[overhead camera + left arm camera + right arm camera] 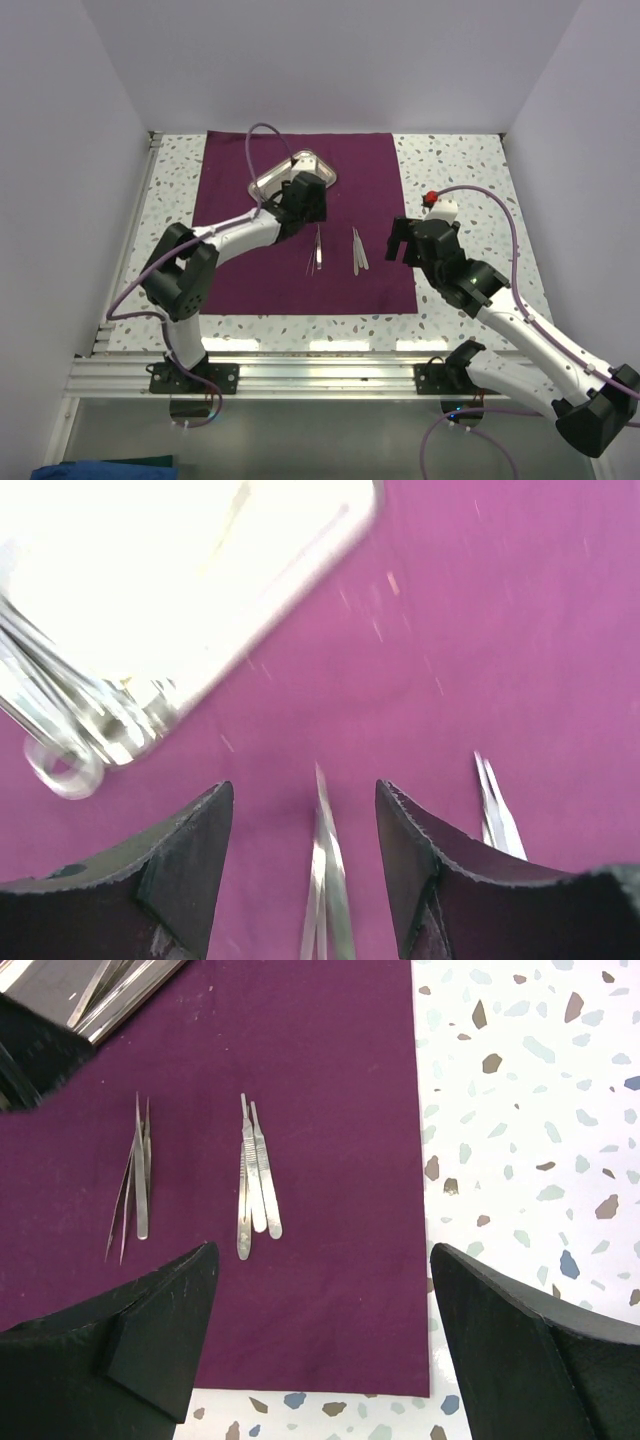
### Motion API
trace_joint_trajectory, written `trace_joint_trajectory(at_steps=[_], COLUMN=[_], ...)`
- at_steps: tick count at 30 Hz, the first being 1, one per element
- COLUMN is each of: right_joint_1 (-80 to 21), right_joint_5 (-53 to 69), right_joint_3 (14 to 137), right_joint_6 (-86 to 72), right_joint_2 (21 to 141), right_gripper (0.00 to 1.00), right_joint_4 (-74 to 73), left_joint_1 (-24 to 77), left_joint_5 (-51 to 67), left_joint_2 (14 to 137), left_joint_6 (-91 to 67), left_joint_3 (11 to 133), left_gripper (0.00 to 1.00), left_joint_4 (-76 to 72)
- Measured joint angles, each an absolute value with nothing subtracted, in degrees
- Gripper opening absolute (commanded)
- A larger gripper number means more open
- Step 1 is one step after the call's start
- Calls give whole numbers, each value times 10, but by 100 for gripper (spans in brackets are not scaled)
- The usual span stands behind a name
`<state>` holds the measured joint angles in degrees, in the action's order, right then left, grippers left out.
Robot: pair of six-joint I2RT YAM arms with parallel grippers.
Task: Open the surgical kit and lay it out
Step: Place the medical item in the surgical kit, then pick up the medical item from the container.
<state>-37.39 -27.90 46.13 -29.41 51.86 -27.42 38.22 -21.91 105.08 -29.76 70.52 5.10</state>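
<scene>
The maroon cloth [240, 270] lies spread flat on the table. Its far part holds the steel tray [322, 166], and ring-handled instruments [70, 730] stick out over the tray's edge. Thin tweezers [318, 250] and a set of flat silver handles [358, 250] lie side by side mid-cloth. My left gripper [305, 800] hangs open over the cloth just near of the tray. The tweezers [325, 880] lie on the cloth, well below its empty fingers. My right gripper [320, 1255] stands wide open above the cloth's right near corner, with nothing in it.
Speckled terrazzo table top [460, 170] shows around the cloth. A small white block with a red cap [438, 205] is part of the right arm's wrist. White walls close in three sides; an aluminium rail [300, 375] runs along the near edge.
</scene>
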Motion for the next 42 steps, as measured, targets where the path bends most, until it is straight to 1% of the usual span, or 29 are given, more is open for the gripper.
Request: trace_joint_trajectory(at_steps=[4,10,17,21,24,25,26,29,30,32,33,35,42], right_joint_1=[-374,-374,-374,-374,-374,-374,-374,-374,-374,-374,-374,-374,-374], right_joint_5=[-279,-279,-279,-279,-279,-279,-279,-279,-279,-279,-279,-279,-279], right_joint_3=[461,461,461,461,461,461,461,461,461,461,461,461,461], right_joint_6=[-294,-294,-294,-294,-294,-294,-294,-294,-294,-294,-294,-294,-294], right_joint_2=[519,519,519,521,522,522,522,523,524,525,525,525,525], right_gripper=[91,91,91,91,91,91,91,91,91,91,91,91,91], right_joint_4=[-274,-274,-274,-274,-274,-274,-274,-274,-274,-274,-274,-274,-274], left_joint_1=[327,251,237,232,225,222,220,213,212,209,207,206,202], left_joint_5=[-205,-150,-67,-23,-12,-12,-10,-7,-6,-3,-2,2,10], left_joint_2=[1079,1182,1303,1338,1349,1352,1355,1361,1364,1367,1368,1371,1372], left_joint_6=[-259,-178,-98,-83,-80,-79,-79,-81,-81,-84,-84,-84,-90], left_joint_3=[757,879,993,1019,1027,1034,1039,1051,1052,1056,1058,1060,1065], left_gripper=[60,59,59,59,57,56,50,40,29,20,8,1,0], left_joint_4=[43,39,44,54,60,62,66,73,73,74,72,72,75])
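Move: The next slim instrument in the tray lies about 17 cm ahead of the left hand, 4 cm to its left and 7 cm below. The tray's middle is some 19 cm ahead and 6 cm left, and the scissors in its near corner are about 10 cm ahead and 8 cm left. The laid-out tweezers lie roughly 4 cm back, straight behind, and the scalpels 5 cm back and 12 cm right, all about 8 cm below. From the idle right hand the instrument is about 32 cm ahead, 29 cm left and 17 cm below. The open left hand swings forward about 17 cm, away from the laid-out tweezers and in over the tray, drifting some 4 cm left; it rises a little at first, then sinks to about 6 cm below its starting height while turning some 10 to 15 degrees clockwise. Once down and almost stopped over the tray floor, the fingers shut and pinch the slim instrument between their tips, its pointed end sticking out ahead of them. ##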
